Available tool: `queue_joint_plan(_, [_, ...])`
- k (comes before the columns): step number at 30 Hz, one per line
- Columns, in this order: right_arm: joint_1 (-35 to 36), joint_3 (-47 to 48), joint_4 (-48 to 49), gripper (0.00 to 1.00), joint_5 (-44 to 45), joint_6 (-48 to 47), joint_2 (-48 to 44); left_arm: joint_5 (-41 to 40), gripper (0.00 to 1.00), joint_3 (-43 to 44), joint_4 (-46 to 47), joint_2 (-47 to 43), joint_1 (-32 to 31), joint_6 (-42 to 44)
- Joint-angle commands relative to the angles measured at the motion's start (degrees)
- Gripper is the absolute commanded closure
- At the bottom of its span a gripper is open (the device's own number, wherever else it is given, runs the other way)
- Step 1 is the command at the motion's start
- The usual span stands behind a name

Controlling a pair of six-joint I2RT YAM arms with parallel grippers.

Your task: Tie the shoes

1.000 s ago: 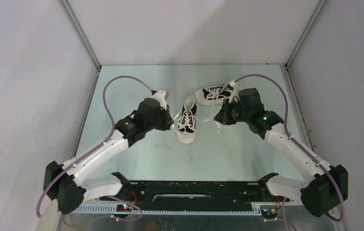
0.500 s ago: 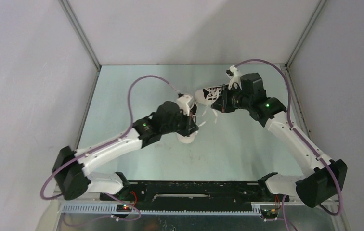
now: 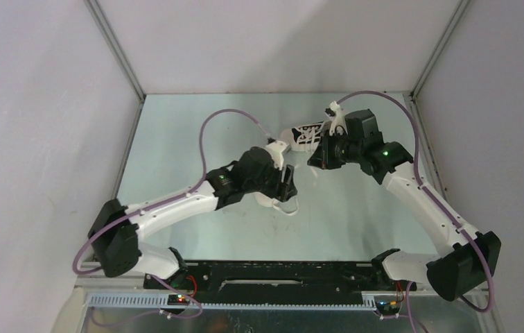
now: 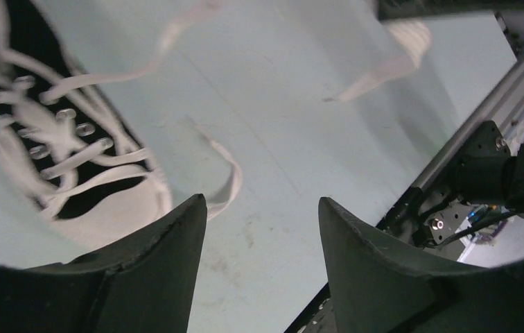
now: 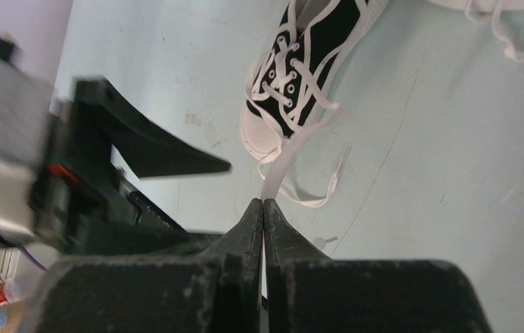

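Note:
One of the shoes [image 5: 301, 69], black with white laces and toe cap, lies mid-table. In the top view it is mostly hidden under my left arm, with only its toe [image 3: 267, 202] showing. The other shoe [image 3: 303, 136] lies behind it on its side. My left gripper [image 4: 263, 208] hangs open just right of the near shoe [image 4: 58, 139], with nothing between its fingers. A loose lace end [image 4: 228, 182] curls on the table beside it. My right gripper [image 5: 263, 202] is shut on a white lace [image 5: 294, 149] running taut from the near shoe.
The teal table [image 3: 356, 215] is closed in by white walls on three sides. The black base rail [image 3: 280, 274] runs along the near edge. The left gripper's finger [image 5: 155, 149] reaches in close to the right gripper's tips. Purple cables [image 3: 228, 114] arch over both arms.
My left gripper swung right across the near shoe and opened, dropping its lace end onto the table. The right gripper stayed shut and shifted slightly.

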Motion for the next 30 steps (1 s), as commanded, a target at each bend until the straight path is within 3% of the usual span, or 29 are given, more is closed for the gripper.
queue_joint_plan(1, [1.81,-2.75,3.18,1.00,0.08,1.45,-1.94,0.30,0.32,-2.53,-3.03,-8.43,4.82,-1.28])
queue_joint_plan(7, [7.18,-7.60,10.31,1.00,-0.64,4.96,-0.66,1.39,0.33,-12.01,2.19,-12.39,15.28,-7.25])
queue_joint_plan(14, [17.46,-10.03,18.27,1.00,2.18,9.30,3.05,6.05,0.33,-16.34,11.39,-7.51,23.43,-11.94])
queue_joint_plan(20, [21.17,-10.07,24.71,1.00,3.50,11.77,10.07,9.44,0.33,-14.83,16.63,-1.27,24.84,-13.96])
queue_joint_plan(30, [21.47,-10.08,40.24,1.00,-6.02,15.71,19.41,10.90,0.38,-10.95,16.95,5.89,26.53,-14.65])
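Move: The laced middle of the near shoe lies about 14 cm ahead, 5 cm left and 12 cm below the open left hand. Its toe is some 6 cm ahead and 7 cm left; the dropped lace end curls roughly 3 cm ahead on the table. From the right hand, which holds the other lace, that toe is about 2 cm back, 13 cm left and 20 cm down, the laced middle 7 cm ahead and 12 cm left; the other shoe stands some 19 cm straight ahead. The right hand, still pinching its lace end, carries it about 15 cm left and 10 cm down to above the near shoe's toe, drawing back some 5 cm on the way and turning slightly counter-clockwise. Meanwhile the left hand, leaving the dropped lace behind, sweeps left and forward about 10 cm each way, then sinks some 7 cm beside the shoe's front, its fingers staying open over the laces as it swings about 25 degrees counter-clockwise and tips further down. ##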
